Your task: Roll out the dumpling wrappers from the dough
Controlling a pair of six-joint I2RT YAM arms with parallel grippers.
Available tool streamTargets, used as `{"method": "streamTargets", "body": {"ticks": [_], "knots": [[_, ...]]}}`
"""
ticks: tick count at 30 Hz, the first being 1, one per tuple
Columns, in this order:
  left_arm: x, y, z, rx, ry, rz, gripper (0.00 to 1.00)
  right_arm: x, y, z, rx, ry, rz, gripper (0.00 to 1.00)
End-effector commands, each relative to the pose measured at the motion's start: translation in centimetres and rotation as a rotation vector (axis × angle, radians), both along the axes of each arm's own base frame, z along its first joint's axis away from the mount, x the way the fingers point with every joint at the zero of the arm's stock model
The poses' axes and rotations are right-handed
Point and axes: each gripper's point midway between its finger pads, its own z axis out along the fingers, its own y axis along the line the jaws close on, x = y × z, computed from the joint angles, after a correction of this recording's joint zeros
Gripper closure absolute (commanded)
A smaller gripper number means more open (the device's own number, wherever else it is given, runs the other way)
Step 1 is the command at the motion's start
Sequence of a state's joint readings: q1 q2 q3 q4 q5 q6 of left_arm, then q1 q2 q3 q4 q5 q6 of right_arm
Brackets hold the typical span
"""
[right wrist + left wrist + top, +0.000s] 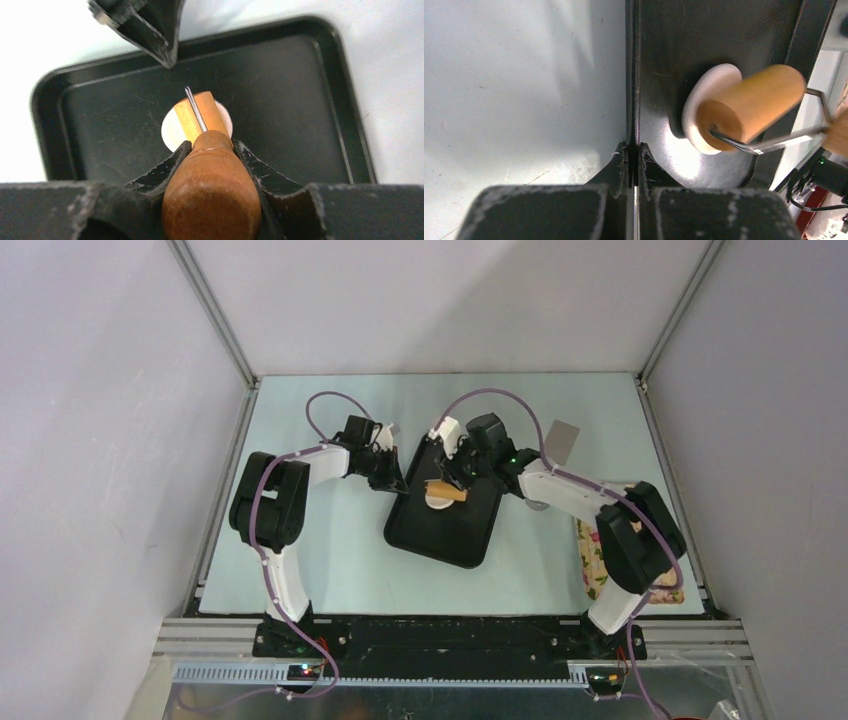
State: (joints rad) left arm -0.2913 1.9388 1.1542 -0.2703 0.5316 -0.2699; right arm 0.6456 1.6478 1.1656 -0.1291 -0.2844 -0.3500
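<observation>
The dough is a flattened white disc lying in the black tray. A small wooden roller rests across its top. My right gripper is shut on the roller's brown wooden handle, one finger on each side. In the right wrist view the dough shows on both sides of the roller drum. My left gripper is shut on the tray's left rim, pinching the thin edge. From that side the dough lies under the drum.
A grey square card lies on the pale mat behind my right arm. A floral cloth sits at the mat's right edge, partly under the right arm. Enclosure walls stand close on the left, the right and the back.
</observation>
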Motion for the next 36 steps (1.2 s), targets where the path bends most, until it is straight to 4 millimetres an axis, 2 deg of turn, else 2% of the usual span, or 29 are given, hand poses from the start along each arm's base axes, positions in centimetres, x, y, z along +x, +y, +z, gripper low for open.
{"method": "streamTargets", "body": {"ticks": [1,3,5,9,17,27,30,32,33,36], "knots": [[-3.1,1.5,-3.0,0.080,0.138,0.001,1.00,3.2,1.0,0.0,0.028,-0.044,-0.051,1.00],[-3.1,1.5,-3.0,0.079,0.137,0.000,1.00,2.8,0.8,-1.1,0.012,0.000,-0.042,1.00],[-3.1,1.5,-3.0,0.078,0.139,0.000,1.00,1.4,0.4,-2.4,-0.018,0.076,-0.022,1.00],[-3.0,1.6,-3.0,0.076,0.139,0.003,1.00,-1.4,0.1,-3.8,-0.046,0.204,0.016,1.00],[-3.0,1.7,-3.0,0.076,0.140,0.006,1.00,-5.8,-0.7,-5.4,-0.103,0.321,0.083,1.00],[-3.0,1.7,-3.0,0.076,0.140,0.007,1.00,-7.6,-0.8,-6.3,-0.111,0.381,0.126,1.00],[-3.0,1.7,-3.0,0.076,0.140,0.006,1.00,-8.3,-0.5,-4.7,-0.078,0.371,0.162,1.00],[-3.1,1.7,-3.0,0.075,0.142,0.005,1.00,-8.1,-0.2,-2.2,-0.028,0.312,0.188,1.00],[-3.0,1.7,-3.0,0.074,0.142,0.005,1.00,-8.1,-0.1,-0.2,0.006,0.265,0.197,1.00],[-3.0,1.6,-3.0,0.071,0.145,0.004,1.00,-6.4,0.0,4.7,0.092,0.115,0.186,1.00]]}}
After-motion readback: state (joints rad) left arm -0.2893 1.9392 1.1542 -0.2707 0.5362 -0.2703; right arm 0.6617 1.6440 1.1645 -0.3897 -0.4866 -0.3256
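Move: The dough wrapper lies about 12 cm below the right hand, some 3 cm to its left and 1 cm back; the roller hangs from that hand roughly 10 cm down and 1 cm to its left, over the wrapper. The tray's left rim is about 12 cm left and 1 cm ahead, its near rim some 13 cm back and 4 cm left, both near table height. From the left hand, on that left rim, the wrapper is about 8 cm right, 2 cm back and almost level. Still gripping the roller's handle, the right hand first eases about 2 cm down and 2 cm forward to set the roller on the wrapper's far part, then reverses and draws it back some 9 cm across the wrapper and off its near side, sinking a little more at first before rising slightly at the end. As it comes back the wrist tips down by about 15 degrees and turns slightly counter-clockwise, while the left hand stays put with its closed fingers still holding the tray's left rim. ##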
